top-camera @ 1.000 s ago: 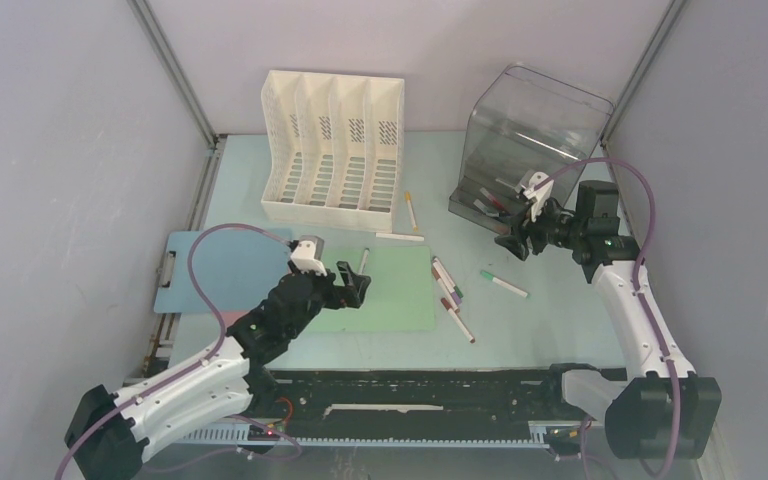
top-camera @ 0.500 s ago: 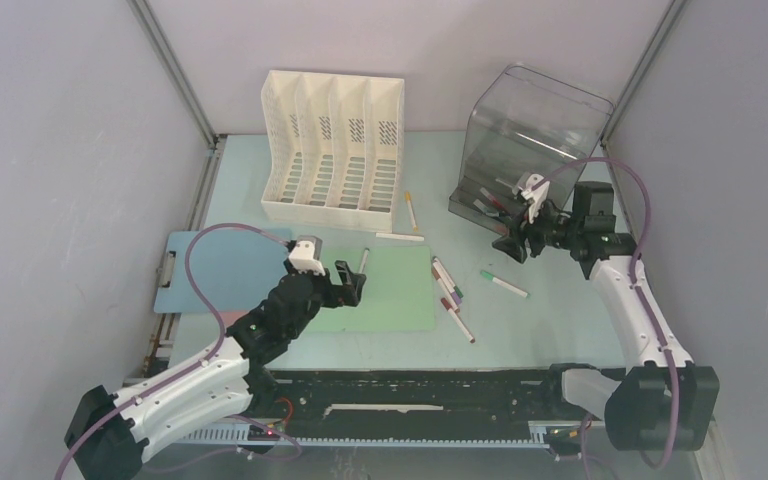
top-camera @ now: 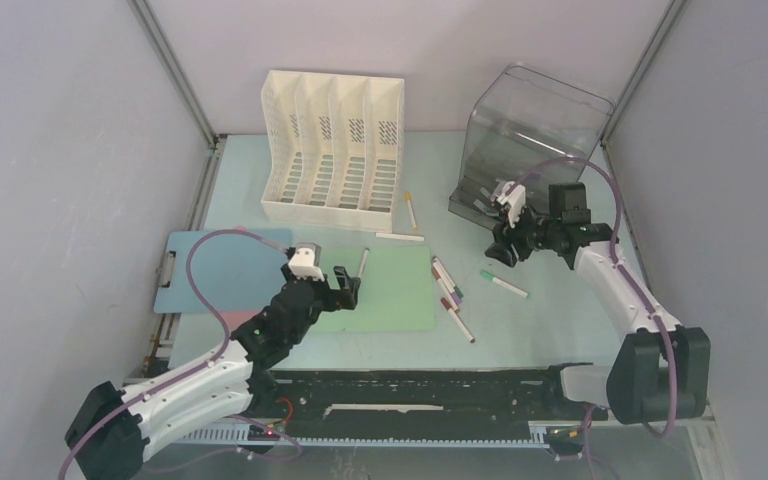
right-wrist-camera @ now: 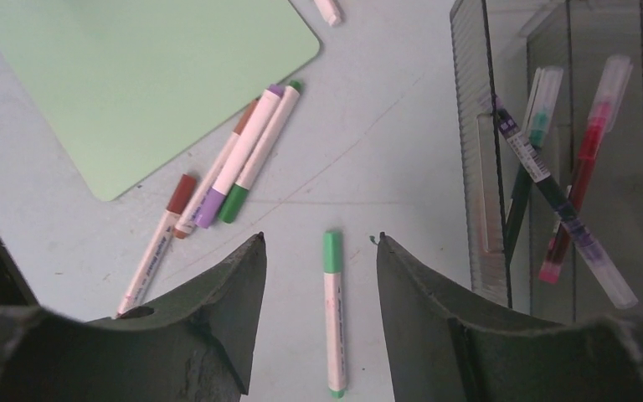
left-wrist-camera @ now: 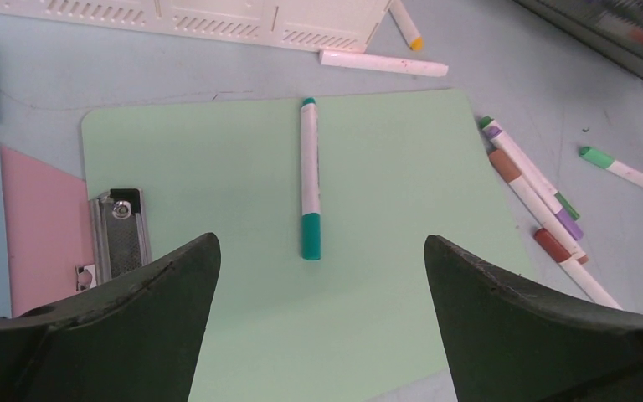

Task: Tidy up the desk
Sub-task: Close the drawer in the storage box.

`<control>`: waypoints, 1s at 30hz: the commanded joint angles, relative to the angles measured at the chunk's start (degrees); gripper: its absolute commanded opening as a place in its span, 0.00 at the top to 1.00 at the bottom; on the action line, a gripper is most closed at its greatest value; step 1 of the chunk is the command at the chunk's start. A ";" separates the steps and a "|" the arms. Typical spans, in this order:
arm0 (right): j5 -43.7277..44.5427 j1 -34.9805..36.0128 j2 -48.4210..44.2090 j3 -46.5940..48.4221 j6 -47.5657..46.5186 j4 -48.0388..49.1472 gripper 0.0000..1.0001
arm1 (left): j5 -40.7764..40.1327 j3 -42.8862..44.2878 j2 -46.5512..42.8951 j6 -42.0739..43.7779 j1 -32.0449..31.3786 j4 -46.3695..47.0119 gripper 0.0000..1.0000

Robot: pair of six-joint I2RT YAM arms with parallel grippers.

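The desk is a pale mint-green tabletop strewn with markers. A teal-capped marker lies on a green clipboard, just ahead of my left gripper, whose jaws stand wide open and empty above the board. My right gripper hovers open over a green-capped marker that lies flat on the desk between the two fingers, untouched. In the top view the left gripper is mid-left and the right gripper sits in front of the clear bin.
The clear bin holds several pens. A cluster of markers lies right of the green clipboard. A white file organiser stands at the back, with two markers beside it. A blue clipboard lies at left.
My right gripper has come down a little over the green-capped marker, its jaws narrowing slightly. The left gripper has drawn back a little along the green clipboard.
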 commanded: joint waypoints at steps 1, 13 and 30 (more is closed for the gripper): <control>7.11 1.98 1.77 1.96 -1.54 1.42 0.42 | -2.48 -1.75 -0.58 1.64 0.15 5.45 0.00; 21.29 7.91 4.76 1.96 0.03 6.60 0.76 | -4.01 -3.19 0.51 0.59 0.20 7.48 0.00; 34.09 12.98 9.85 1.91 3.85 11.88 0.91 | -3.92 -2.65 2.18 0.49 0.21 7.72 0.00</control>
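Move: In front of the right hand, the open drawer's front panel sits about 9 cm forward, 1 cm to the right and some 7 cm below. The green-capped marker lies 2 cm back, 3 cm right and 10 cm down; the three-marker bundle is 10 cm left and 2 cm back, the brown-capped marker 8 cm left and 10 cm back. From the left hand, the drawer front is about 17 cm forward, 33 cm right. Sinking about 5 cm while easing some 4 cm forward, the right hand comes down towards the open drawer's front panel from the near side. Its fingers tip more steeply down, rolling about 20 degrees as the hand's left side drops, and close from a bit over half open to nearly shut, on nothing. They don't seem to reach the panel yet. ##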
